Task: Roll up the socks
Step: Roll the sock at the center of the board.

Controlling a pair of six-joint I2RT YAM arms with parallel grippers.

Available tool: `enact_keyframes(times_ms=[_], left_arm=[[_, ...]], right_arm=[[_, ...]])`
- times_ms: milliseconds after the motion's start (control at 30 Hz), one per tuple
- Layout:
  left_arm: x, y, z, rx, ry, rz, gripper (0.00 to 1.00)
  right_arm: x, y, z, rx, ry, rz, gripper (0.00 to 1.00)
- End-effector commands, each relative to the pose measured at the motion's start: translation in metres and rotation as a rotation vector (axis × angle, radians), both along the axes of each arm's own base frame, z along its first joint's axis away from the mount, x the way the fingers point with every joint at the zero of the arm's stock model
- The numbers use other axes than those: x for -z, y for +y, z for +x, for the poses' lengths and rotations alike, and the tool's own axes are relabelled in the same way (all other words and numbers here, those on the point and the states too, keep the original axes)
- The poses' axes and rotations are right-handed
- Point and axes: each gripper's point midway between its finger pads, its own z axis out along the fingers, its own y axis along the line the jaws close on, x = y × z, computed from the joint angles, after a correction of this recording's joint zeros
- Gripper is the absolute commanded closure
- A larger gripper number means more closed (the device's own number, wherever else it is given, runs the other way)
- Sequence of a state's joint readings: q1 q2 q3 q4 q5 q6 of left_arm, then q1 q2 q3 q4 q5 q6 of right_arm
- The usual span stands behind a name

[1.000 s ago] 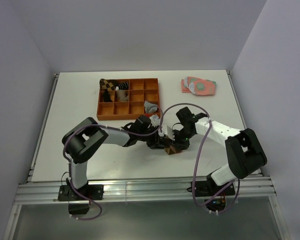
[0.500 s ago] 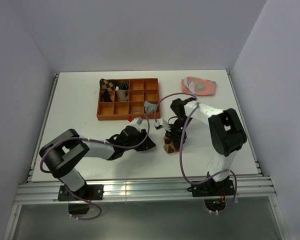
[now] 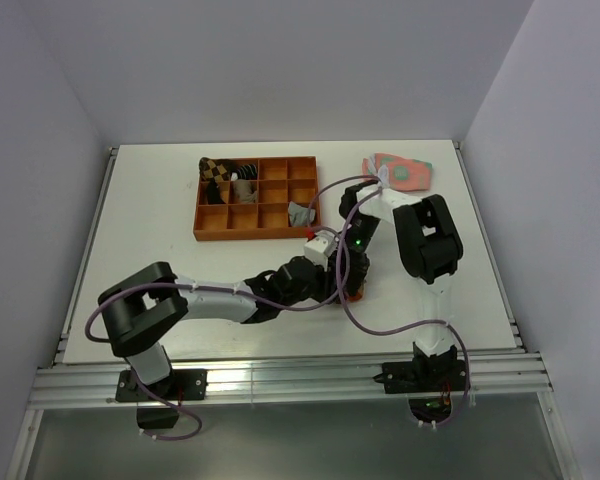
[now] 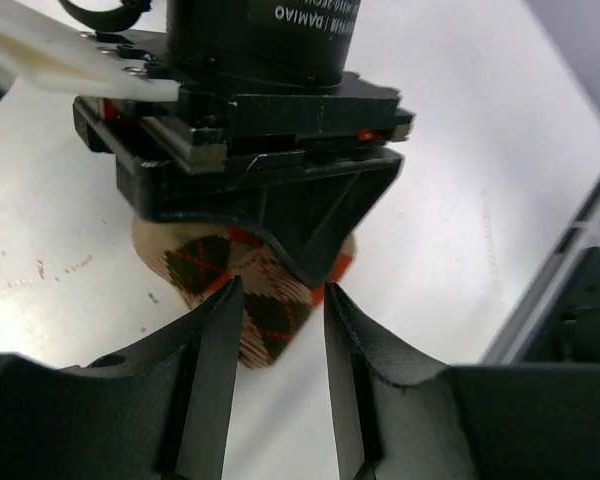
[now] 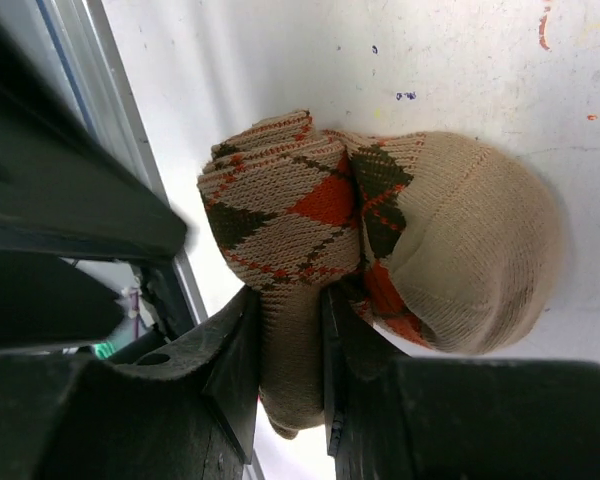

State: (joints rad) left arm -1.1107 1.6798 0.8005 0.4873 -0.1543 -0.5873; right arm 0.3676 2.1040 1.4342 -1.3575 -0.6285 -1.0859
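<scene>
The tan argyle sock point(image 5: 380, 215) lies bunched on the white table, partly folded over itself. My right gripper point(image 5: 292, 300) is shut on a fold of it, and the fabric fills the gap between the jaws. In the top view this sock point(image 3: 356, 293) shows only as a small orange patch under both grippers. My left gripper point(image 4: 280, 292) is open, its fingertips above and short of the sock's end point(image 4: 265, 320) without pinching it. The right wrist housing point(image 4: 260, 120) hangs just above that end. The grey sock point(image 3: 300, 213) lies on the orange tray's near right corner.
The orange compartment tray point(image 3: 208, 232) stands at the back left, with an argyle bundle point(image 3: 217, 170) and a grey item point(image 3: 242, 187) in its cells. Pink-and-green socks point(image 3: 398, 172) lie at the back right. The table's metal edge rail runs close behind the held sock in the right wrist view.
My left gripper has risen a little, close to the argyle sock. The right arm has folded back over the far side, its gripper staying at the sock.
</scene>
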Motion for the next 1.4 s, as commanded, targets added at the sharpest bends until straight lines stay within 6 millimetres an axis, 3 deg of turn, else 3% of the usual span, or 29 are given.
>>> enact_keyframes(times_ms=[0,567,667,800,833,900,1100,1367], left_arm=[[0.008,-0.007,0.010,0.032,-0.084,0.091,0.57],[0.059,-0.015,0.004,0.098,-0.007,0.174,0.60],[0.074,-0.013,0.000,0.102,0.038,0.193,0.67],[0.096,-0.009,-0.007,0.108,0.100,0.226,0.89],[0.101,-0.008,-0.009,0.104,0.117,0.231,0.93],[0.110,-0.004,-0.013,0.110,0.141,0.240,0.97],[0.129,0.008,-0.019,0.102,0.234,0.246,1.00],[0.131,0.010,-0.022,0.107,0.326,0.225,1.00]], right_arm=[[0.006,-0.002,0.005,-0.016,0.006,-0.013,0.83],[0.012,0.002,0.010,0.038,-0.007,-0.018,0.81],[0.013,0.004,0.012,0.060,-0.037,-0.014,0.79],[0.013,0.010,0.024,0.120,-0.128,0.006,0.74],[0.014,0.009,0.020,0.131,-0.130,0.007,0.68],[0.008,0.015,0.033,0.183,-0.212,0.030,0.65],[-0.014,0.009,0.037,0.247,-0.346,0.088,0.54],[-0.049,-0.008,0.054,0.375,-0.491,0.153,0.46]])
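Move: Just below and beyond the open left fingers lies the brown argyle sock, half rolled, about 2 cm ahead, 4 cm to the right and 6 cm lower. The right fingers already pinch its roll; the sock's middle is some 2 cm ahead of them and 1 cm left, level in height. From the left hand, the grey sock in the tray is roughly 23 cm ahead and 8 cm left, the tray's middle about 27 cm ahead and 20 cm left. Sinking about 5 cm onto the roll beside the right fingers, the left hand then eases some 3 cm to the right and shuts its fingers, pinching the roll's knit. The right hand keeps its pinch until the left has nearly closed, then opens, lets go and withdraws forward and up about 4.5 cm, its fingers swinging some 20 degrees towards straight down. ##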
